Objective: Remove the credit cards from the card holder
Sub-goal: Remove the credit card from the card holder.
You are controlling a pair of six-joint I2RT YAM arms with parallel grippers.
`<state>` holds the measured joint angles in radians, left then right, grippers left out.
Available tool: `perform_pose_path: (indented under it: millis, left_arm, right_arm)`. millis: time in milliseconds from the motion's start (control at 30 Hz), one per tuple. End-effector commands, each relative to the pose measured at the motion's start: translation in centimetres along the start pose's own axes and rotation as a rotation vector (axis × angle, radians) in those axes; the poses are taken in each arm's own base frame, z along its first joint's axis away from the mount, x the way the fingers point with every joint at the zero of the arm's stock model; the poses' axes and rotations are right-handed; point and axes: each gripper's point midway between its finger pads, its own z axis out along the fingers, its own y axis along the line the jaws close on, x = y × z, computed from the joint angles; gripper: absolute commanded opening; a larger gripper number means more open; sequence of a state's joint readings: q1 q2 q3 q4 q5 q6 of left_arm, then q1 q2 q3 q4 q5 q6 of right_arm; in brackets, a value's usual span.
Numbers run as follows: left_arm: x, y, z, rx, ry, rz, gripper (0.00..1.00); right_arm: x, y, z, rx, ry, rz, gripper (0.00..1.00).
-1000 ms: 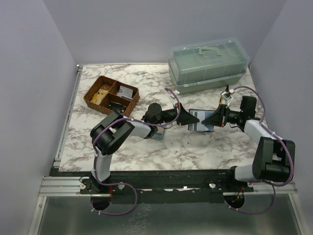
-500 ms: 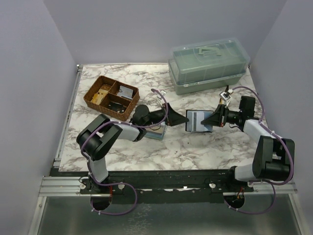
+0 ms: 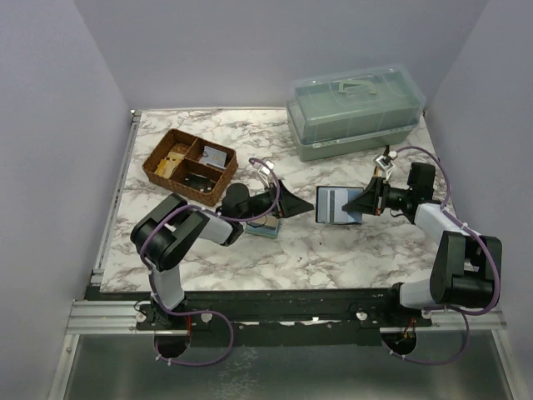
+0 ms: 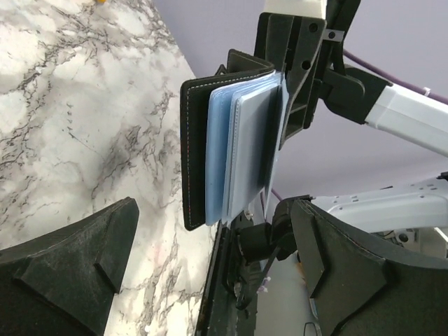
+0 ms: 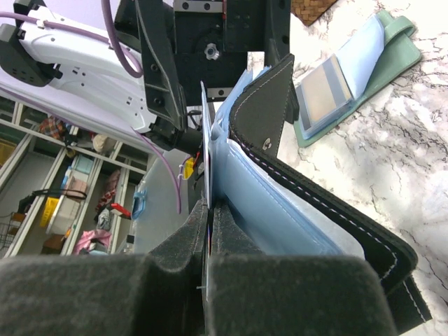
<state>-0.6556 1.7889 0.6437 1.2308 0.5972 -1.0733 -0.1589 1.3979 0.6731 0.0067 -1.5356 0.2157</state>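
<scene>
The black card holder (image 3: 337, 205) hangs open above the middle of the table, with my right gripper (image 3: 361, 202) shut on it from the right. In the right wrist view my right gripper (image 5: 208, 245) pinches a thin inner leaf beside the black cover (image 5: 315, 203). Pale blue plastic leaves (image 4: 241, 147) stand between the covers of the card holder (image 4: 194, 154). My left gripper (image 3: 296, 202) is open just left of the holder, apart from it. Nothing lies between the jaws of my left gripper (image 4: 210, 273). A teal sleeve with pale cards (image 3: 265, 227) lies on the table under the left arm.
A brown wicker divided tray (image 3: 158, 162) with small items stands at the back left. A green lidded plastic box (image 3: 354, 108) stands at the back right. The teal sleeve (image 5: 350, 70) lies flat beyond the holder in the right wrist view.
My left gripper has opened wide and drawn back to the left, away from the holder's edge. The right gripper and the holder have stayed in place.
</scene>
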Motion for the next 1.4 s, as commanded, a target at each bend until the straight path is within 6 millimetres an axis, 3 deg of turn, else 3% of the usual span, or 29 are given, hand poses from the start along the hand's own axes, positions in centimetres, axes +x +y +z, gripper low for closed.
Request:
perform_pose_path:
  millis: [0,267,433,600,1033,1200,1300,1367]
  left_arm:
    - [0.6,-0.6,1.6,0.044,0.029,0.025,0.99]
    - [1.6,-0.8,3.5,0.109,0.073,-0.018,0.85]
    - [1.7,-1.0,3.8,0.147,0.078,-0.042,0.68]
    - [1.7,-1.6,3.8,0.192,0.082,-0.068,0.45]
    - [1.4,-3.6,3.8,0.271,0.085,-0.067,0.44]
    - [1.6,-3.4,3.8,0.276,0.090,-0.075,0.21]
    - [1.3,-3.6,3.5,0.285,0.082,-0.071,0.00]
    - [0.9,-3.8,3.0,0.294,0.066,-0.072,0.00]
  right_arm:
    - [0.3,3.2,-0.5,-0.160,0.036,-0.035,0.00]
    - [0.3,3.5,-0.6,-0.171,0.038,-0.039,0.00]
    - [0.3,3.6,-0.6,-0.173,0.039,-0.039,0.00]
    - [0.3,3.4,-0.6,-0.172,0.038,-0.037,0.00]
    - [0.3,2.8,-0.5,-0.150,0.032,-0.024,0.00]
    - [0.3,2.8,-0.4,-0.147,0.031,-0.026,0.00]
    - [0.3,2.7,-0.4,-0.143,0.030,-0.028,0.00]
    - [0.2,2.5,-0.4,-0.131,0.027,-0.033,0.00]
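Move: The card holder lies open between the hands, its middle about 12 cm to the right of the open left gripper, roughly level in height and in reach; its near flap edge is only some 4 cm away. The right fingertips that hold it are about 16 cm to the right of the left hand, while the blue-green folder lies about 17 cm left, 5 cm back and 13 cm below. From the right hand, the card holder's middle is about 4 cm to the left. The card holder's left flap is taken by the left gripper: the open fingers slide right some 4 cm to bring the edge between them, then close, pausing about half open before shutting on it. Meanwhile the wrist turns clockwise by about 10 degrees and the hand eases slightly back and up. The right hand stays still and keeps its pinch on the other side. ##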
